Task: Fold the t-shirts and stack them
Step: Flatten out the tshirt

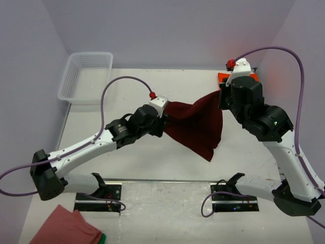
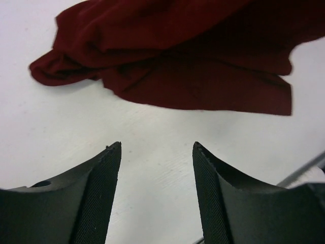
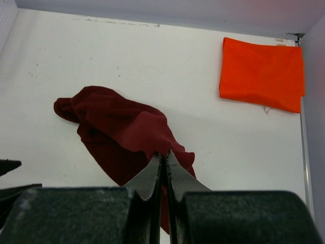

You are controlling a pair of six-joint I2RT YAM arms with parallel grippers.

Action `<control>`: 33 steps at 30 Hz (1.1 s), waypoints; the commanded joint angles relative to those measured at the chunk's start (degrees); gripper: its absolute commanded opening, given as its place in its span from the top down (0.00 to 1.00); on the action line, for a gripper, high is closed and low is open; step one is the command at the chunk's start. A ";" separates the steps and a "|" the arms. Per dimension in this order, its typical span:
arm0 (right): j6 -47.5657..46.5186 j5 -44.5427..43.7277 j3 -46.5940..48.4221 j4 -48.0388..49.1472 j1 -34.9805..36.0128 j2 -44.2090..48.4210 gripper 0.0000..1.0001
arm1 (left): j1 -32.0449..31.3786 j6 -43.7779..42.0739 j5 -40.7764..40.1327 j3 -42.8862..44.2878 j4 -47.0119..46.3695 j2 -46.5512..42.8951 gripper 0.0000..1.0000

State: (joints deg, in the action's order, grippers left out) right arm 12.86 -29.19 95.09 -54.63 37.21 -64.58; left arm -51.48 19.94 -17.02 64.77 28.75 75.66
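The dark maroon-red t-shirt (image 1: 195, 124) lies bunched at the middle of the table, one corner lifted. My right gripper (image 1: 222, 97) is shut on that corner; in the right wrist view the gripper (image 3: 163, 154) pinches the t-shirt (image 3: 117, 132). My left gripper (image 1: 164, 121) sits at the shirt's left edge. In the left wrist view this gripper (image 2: 156, 146) is open with only bare table between its fingers, and the t-shirt (image 2: 177, 56) lies just beyond the tips. The bright orange-red t-shirt (image 3: 261, 73) lies folded flat at the far right corner, mostly hidden behind my right arm from above (image 1: 222, 77).
A white mesh basket (image 1: 86, 76) stands at the back left. A salmon-pink cloth with a green edge (image 1: 66, 229) lies at the near left, in front of the arm bases. Walls close the table on the left, back and right.
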 commanded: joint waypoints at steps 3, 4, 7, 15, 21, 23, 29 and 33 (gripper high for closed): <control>2.17 1.15 -0.87 2.95 0.05 -0.11 1.00 | -1.95 0.97 13.72 -12.99 -18.69 -5.97 0.39; 2.34 0.98 -0.61 2.86 0.05 -0.02 1.00 | -2.21 0.97 15.33 -13.53 -19.95 -4.74 0.39; 2.78 0.89 0.62 1.72 0.05 -0.20 1.00 | -5.55 -0.43 18.23 -14.15 -25.31 1.39 0.40; 2.78 0.63 1.85 -0.21 0.05 0.59 1.00 | -12.58 0.97 15.08 -7.92 -34.28 17.74 0.44; 2.96 0.97 2.21 -0.92 0.05 0.77 1.00 | -16.62 1.85 15.17 -0.01 -34.46 27.07 0.45; 3.22 1.06 2.03 -1.09 0.05 0.86 1.00 | -17.77 1.77 15.43 3.23 -34.47 29.10 0.45; 3.84 1.51 1.33 -1.26 0.23 1.38 1.00 | -18.74 0.98 19.03 11.86 -33.94 37.70 0.46; 3.92 1.59 1.42 -1.53 0.23 1.56 1.00 | -19.44 0.80 20.00 18.00 -32.27 42.62 0.46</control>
State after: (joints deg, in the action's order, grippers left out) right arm 15.77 -28.40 94.91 -56.29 37.23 -64.12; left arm -70.48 20.86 0.93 78.02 -2.92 115.22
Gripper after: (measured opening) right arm 0.010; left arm 0.546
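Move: My left hand is empty. It is going for the shirt's near corner, roughly 10 cm back of it, 27 cm to its right and 17 cm below. The crumpled end of the shirt lies about 19 cm ahead and 8 cm right of this hand, at table height. The raised end, in my right fingers, is some 28 cm right, about level forward and 20 cm above. From my right hand the near corner is 11 cm back, 1 cm left and 37 cm down. I swing my open left hand down and back to the right, clear of the shirt's near side, then run it nearly level to the right until it hovers low by the near corner. That is about 26 cm right, some 11 cm down and 9 cm back, with the wrist turning some 35 degrees clockwise. My right fingers stay shut on the raised end, holding it practically still. ##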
